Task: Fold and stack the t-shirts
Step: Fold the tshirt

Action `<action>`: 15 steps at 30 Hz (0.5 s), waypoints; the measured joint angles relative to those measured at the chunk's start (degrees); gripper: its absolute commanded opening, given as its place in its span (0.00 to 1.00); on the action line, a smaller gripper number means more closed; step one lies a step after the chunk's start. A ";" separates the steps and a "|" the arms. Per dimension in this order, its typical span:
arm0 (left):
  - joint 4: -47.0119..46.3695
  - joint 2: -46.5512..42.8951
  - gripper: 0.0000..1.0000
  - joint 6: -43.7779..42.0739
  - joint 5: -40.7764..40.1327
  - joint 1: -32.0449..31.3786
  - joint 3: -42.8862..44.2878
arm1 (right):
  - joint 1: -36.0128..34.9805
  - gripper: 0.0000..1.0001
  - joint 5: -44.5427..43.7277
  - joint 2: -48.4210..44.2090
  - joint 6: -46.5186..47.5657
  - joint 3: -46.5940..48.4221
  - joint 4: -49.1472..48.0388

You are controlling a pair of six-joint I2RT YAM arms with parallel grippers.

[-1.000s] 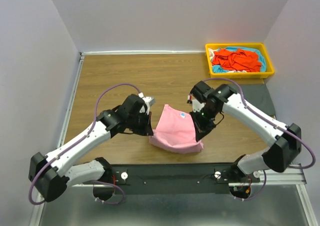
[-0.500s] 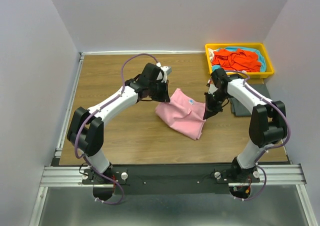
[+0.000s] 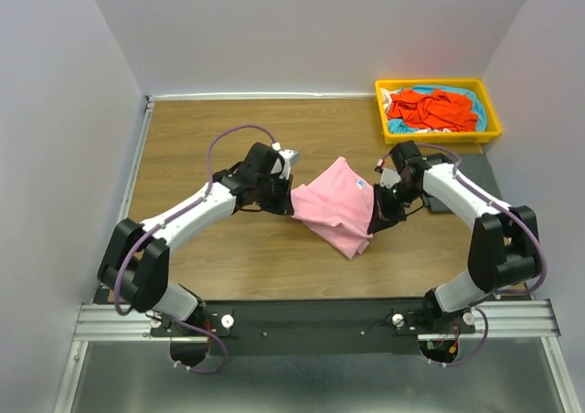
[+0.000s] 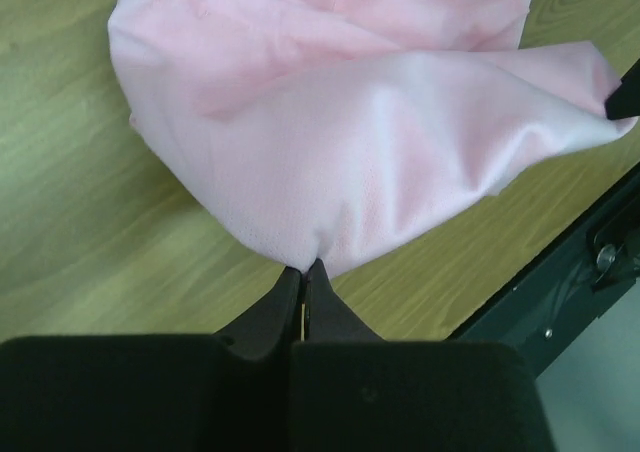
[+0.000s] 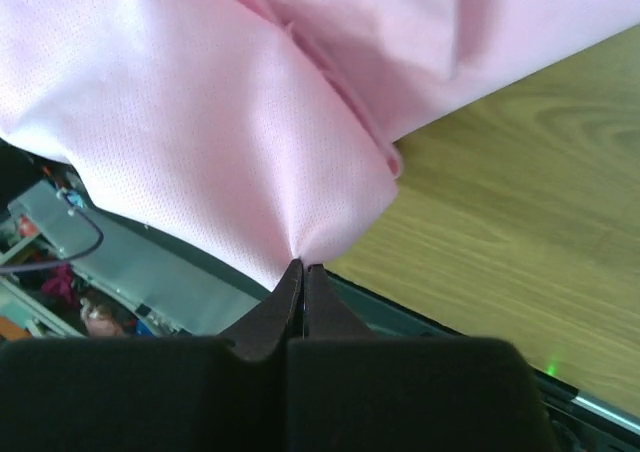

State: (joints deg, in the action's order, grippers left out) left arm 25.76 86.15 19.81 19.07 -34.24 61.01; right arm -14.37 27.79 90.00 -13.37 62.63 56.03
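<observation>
A light pink t-shirt [image 3: 336, 203] hangs stretched between my two grippers above the middle of the table, its lower part sagging toward the near edge. My left gripper [image 3: 291, 192] is shut on its left edge; in the left wrist view the jaws [image 4: 303, 269] pinch the pink cloth [image 4: 380, 152]. On the shirt's right edge my right gripper [image 3: 377, 205] is shut as well, its tips [image 5: 301, 265] closed on the fabric [image 5: 200, 122]. An orange-red t-shirt [image 3: 430, 109] lies on a turquoise t-shirt [image 3: 473, 104] in the tray. A dark grey t-shirt [image 3: 466, 183] lies flat at the right, partly hidden by the right arm.
The yellow plastic tray [image 3: 492, 132] stands at the back right corner of the wooden table [image 3: 201, 139]. A black rail [image 3: 311, 322] runs along the near edge, holding both arm bases. Walls close in on the left, the back and the right.
Both grippers carried the pink t-shirt from the near edge toward the back of the table, then came slightly nearer. The shirt is now spread wider and tilted, its lower corner sagging.
</observation>
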 measured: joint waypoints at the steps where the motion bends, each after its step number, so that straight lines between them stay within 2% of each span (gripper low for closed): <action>1: 0.26 -1.92 0.00 0.50 0.07 0.00 -1.95 | -0.33 0.01 0.66 -0.92 -0.09 -1.16 0.00; 4: 2.10 -8.41 0.00 1.77 0.61 -0.13 -6.56 | -3.63 0.01 2.12 -3.43 -0.22 -4.74 0.50; 10: 12.07 -25.14 0.00 1.86 4.46 -5.33 -9.70 | -22.62 0.01 7.28 -10.75 -5.29 -9.73 2.80; 12: 15.43 -28.83 0.00 1.68 6.69 -5.07 -7.96 | -23.82 0.01 7.17 -13.40 -6.36 -7.87 5.68; 15: 17.38 -27.19 0.00 0.98 8.79 -2.86 -3.41 | -22.75 0.01 4.31 -13.68 -6.54 -0.70 8.83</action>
State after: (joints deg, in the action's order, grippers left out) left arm 43.13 58.96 20.80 27.86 -37.10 57.60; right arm -37.12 32.10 76.31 -19.90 61.93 64.86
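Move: Both hands hold the t-shirt's near hem; the shirt's middle lies roughly 12 cm right, 5 cm ahead and 6 cm below the left hand, and about 7 cm left, 9 cm ahead and 4 cm below the right. From the right hand, the table's near edge runs some 13 cm straight back, and the folded grey cloth lies about 25 cm right and 15 cm ahead. Both hands, still pinching the t-shirt, swing back about 12 cm and up 6–9 cm, the right also leftwards. ##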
